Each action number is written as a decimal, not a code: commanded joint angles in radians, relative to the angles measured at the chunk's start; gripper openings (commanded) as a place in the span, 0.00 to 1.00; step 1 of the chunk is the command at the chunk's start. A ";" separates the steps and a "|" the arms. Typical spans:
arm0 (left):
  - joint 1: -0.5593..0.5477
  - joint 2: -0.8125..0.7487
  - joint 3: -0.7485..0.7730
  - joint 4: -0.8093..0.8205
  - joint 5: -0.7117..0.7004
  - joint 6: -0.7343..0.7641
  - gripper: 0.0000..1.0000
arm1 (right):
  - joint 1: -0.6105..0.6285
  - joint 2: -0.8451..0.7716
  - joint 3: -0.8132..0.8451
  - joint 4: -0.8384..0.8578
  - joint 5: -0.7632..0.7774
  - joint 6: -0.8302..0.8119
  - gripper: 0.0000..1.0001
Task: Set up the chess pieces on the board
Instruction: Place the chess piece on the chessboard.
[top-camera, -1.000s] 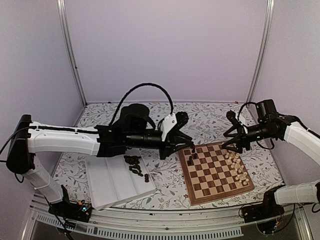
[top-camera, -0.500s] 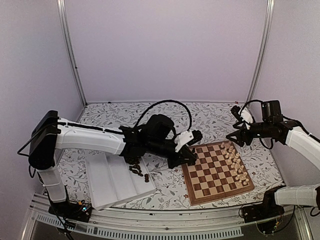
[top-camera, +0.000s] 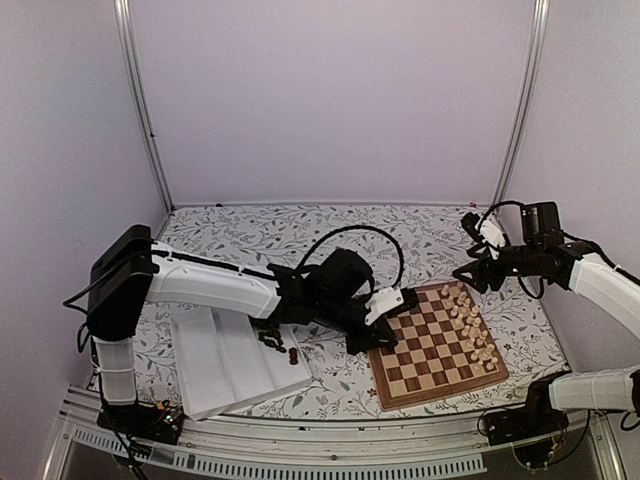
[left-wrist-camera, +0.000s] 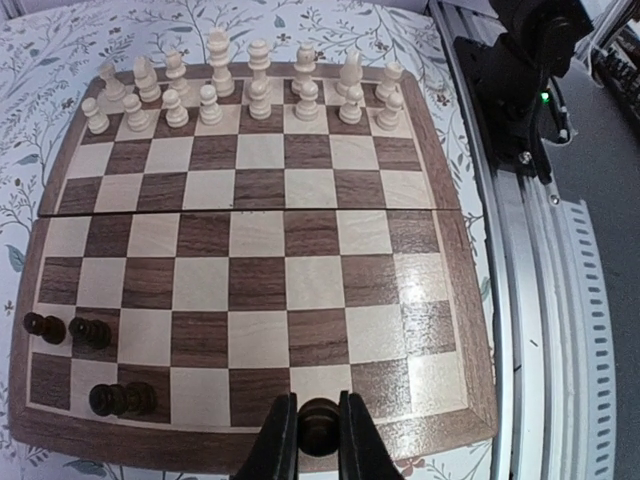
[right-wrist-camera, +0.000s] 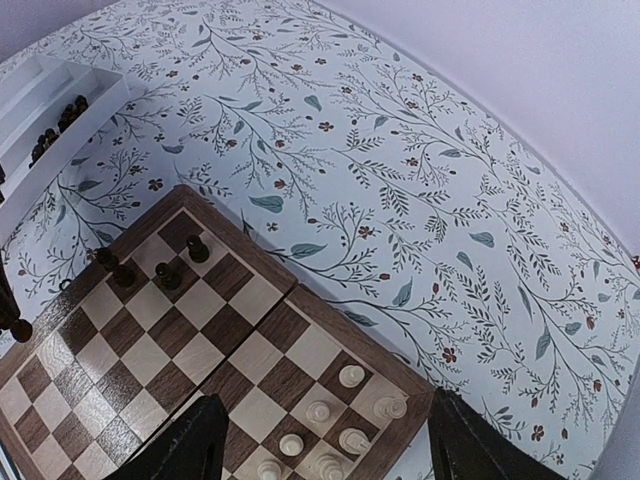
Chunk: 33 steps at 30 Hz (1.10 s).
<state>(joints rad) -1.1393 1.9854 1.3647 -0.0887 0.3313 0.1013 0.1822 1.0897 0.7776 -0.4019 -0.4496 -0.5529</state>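
Note:
The board lies right of centre, with cream chess pieces in two rows along its right side. My left gripper is at the board's left edge, shut on a dark chess piece. In the left wrist view that gripper holds the piece low over the edge row by the board's border. Three dark pieces stand at one end of the same side. My right gripper hangs open above the board's far corner, with its fingers wide apart and nothing between them.
A white ridged tray lies left of the board with several loose dark pieces in it. The left arm stretches across the tray. The floral tablecloth covers the table. A metal rail and an arm base run beside the board.
My left gripper has moved along the board's left edge toward the near side, still holding the dark piece. The right gripper drew back from the board, then stayed still.

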 joint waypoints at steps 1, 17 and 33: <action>-0.027 0.041 0.042 -0.030 -0.001 0.018 0.09 | -0.003 0.009 -0.011 0.020 0.006 0.002 0.72; -0.063 0.133 0.110 -0.094 -0.058 0.036 0.11 | -0.004 0.006 -0.014 0.018 0.002 -0.002 0.72; -0.069 0.106 0.105 -0.101 -0.082 0.024 0.37 | -0.005 0.009 -0.014 0.012 -0.011 -0.004 0.72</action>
<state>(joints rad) -1.1923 2.1101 1.4528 -0.1757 0.2554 0.1261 0.1822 1.0950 0.7761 -0.4011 -0.4503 -0.5541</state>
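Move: The left hand holds a dark chess piece above its square, the light one in the empty left edge row of the chessboard, third from the near corner: about 1 cm back, 1 cm right and some 7 cm below. The back-row piece stands about 8 cm ahead of the hand, level sideways; the nearer dark pawn is some 11 cm ahead and 2 cm right, both roughly 6 cm below. From the right hand the square lies some 14 cm back, 18 cm left and 14 cm below. The left hand lowers the dark chess piece onto its light square in the left edge row, sinking about 4.5 cm and easing a little back and to the right in the first half, while the wrist tips the fingers some 8 degrees more steeply downward. It then all but stays in place around the piece and spreads its fingers from nearly shut to about a third open, letting go of the piece without backing away yet. ##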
